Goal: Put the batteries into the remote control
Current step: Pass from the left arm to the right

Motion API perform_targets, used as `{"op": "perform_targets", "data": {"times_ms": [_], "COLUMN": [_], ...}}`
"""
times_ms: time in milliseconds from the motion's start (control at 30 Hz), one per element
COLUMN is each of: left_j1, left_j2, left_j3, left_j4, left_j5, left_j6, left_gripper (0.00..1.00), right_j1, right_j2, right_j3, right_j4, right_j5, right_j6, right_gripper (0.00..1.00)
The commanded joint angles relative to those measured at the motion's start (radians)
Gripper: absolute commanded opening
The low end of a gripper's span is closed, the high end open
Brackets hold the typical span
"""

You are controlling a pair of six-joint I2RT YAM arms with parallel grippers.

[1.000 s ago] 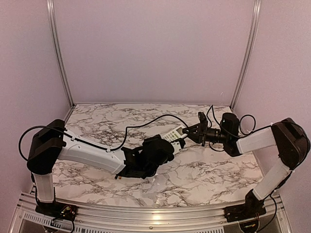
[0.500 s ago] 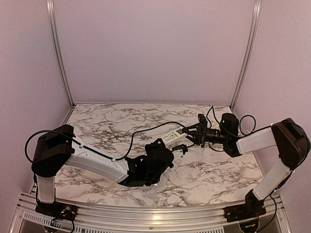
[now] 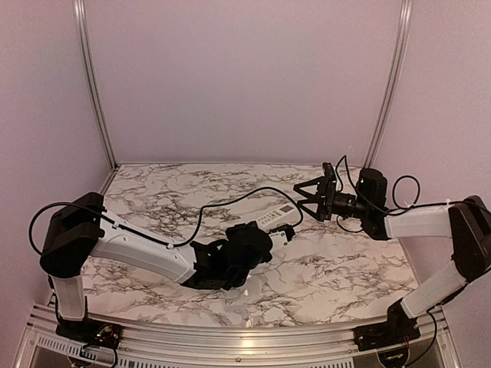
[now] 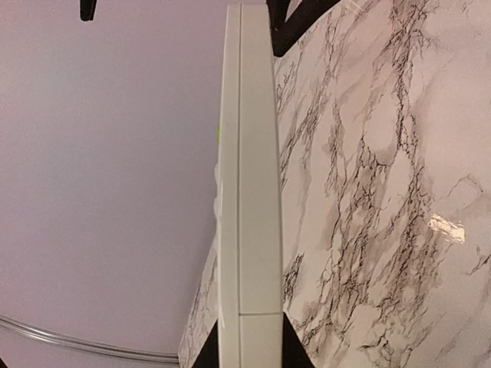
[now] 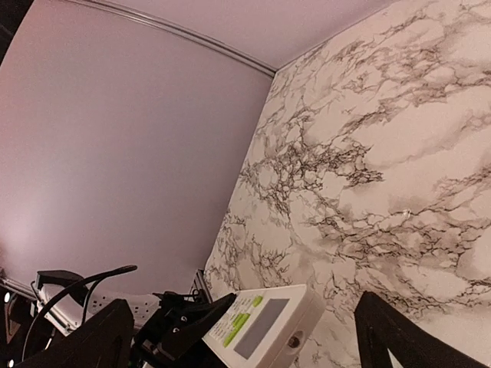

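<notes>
The white remote control (image 3: 278,216) is held off the marble table, gripped at its near end by my left gripper (image 3: 279,231), which is shut on it. In the left wrist view the remote (image 4: 249,192) shows edge-on between my two fingers (image 4: 289,354). In the right wrist view its grey display and green buttons (image 5: 261,326) face up, with the left gripper (image 5: 180,330) behind it. My right gripper (image 3: 308,201) is open and empty, just right of the remote's far end; its fingers (image 5: 403,337) stand wide apart. No batteries are in view.
A black cable (image 3: 230,198) loops over the marble table (image 3: 345,268) behind the left arm. Aluminium posts (image 3: 387,84) and purple walls enclose the back and sides. A metal rail (image 3: 245,341) runs along the near edge.
My right gripper has let go of the remote's far end and drawn back to the right, jaws open. My left gripper still holds the remote, shifted slightly.
</notes>
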Motion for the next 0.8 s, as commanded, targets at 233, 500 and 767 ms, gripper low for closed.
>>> {"op": "perform_targets", "data": {"times_ms": [233,500,767], "left_j1": [0.191,0.324,0.39], "left_j2": [-0.286,-0.384,-0.394], "left_j3": [0.014,-0.051,-0.107], "left_j4": [-0.341,-0.25,-0.049], "left_j5": [0.657,1.173,1.555], "left_j6": [-0.581,-0.825,-1.018], "left_gripper": [0.0,0.0,0.0], "right_j1": [-0.03,0.013,0.053], "right_j2": [-0.233,-0.225,-0.198], "right_j3": [0.102,0.096,0.076], "right_j4": [-0.177,-0.096,0.094], "right_j5": [0.188,-0.032,-0.182], "right_j6": [-0.329,-0.465,-0.378], "right_gripper": [0.99,0.99,0.99]}}
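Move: The left hand holds the remote control low over the mid-table, its middle about 3 cm ahead of that hand, 3 cm to its right and roughly level with it; the open right gripper waits some 10 cm to the left hand's right, 5 cm farther out and about 5 cm higher. From the right hand the remote's middle lies about 8 cm to the left, 4 cm back and 3 cm lower, its near end close to the open fingers. The left hand keeps its pinch on the remote and lifts it about 7 cm, easing forward and then back while the wrist rolls and swings clockwise, so that fingers which pointed forward come to point right, towards the right arm's side. The right hand, fingers still wide open, rises about 10 cm beside the remote's free end, first drifting a little right, then drawing back and returning left as its wrist rolls some 35 degrees to bring its forward side up. ##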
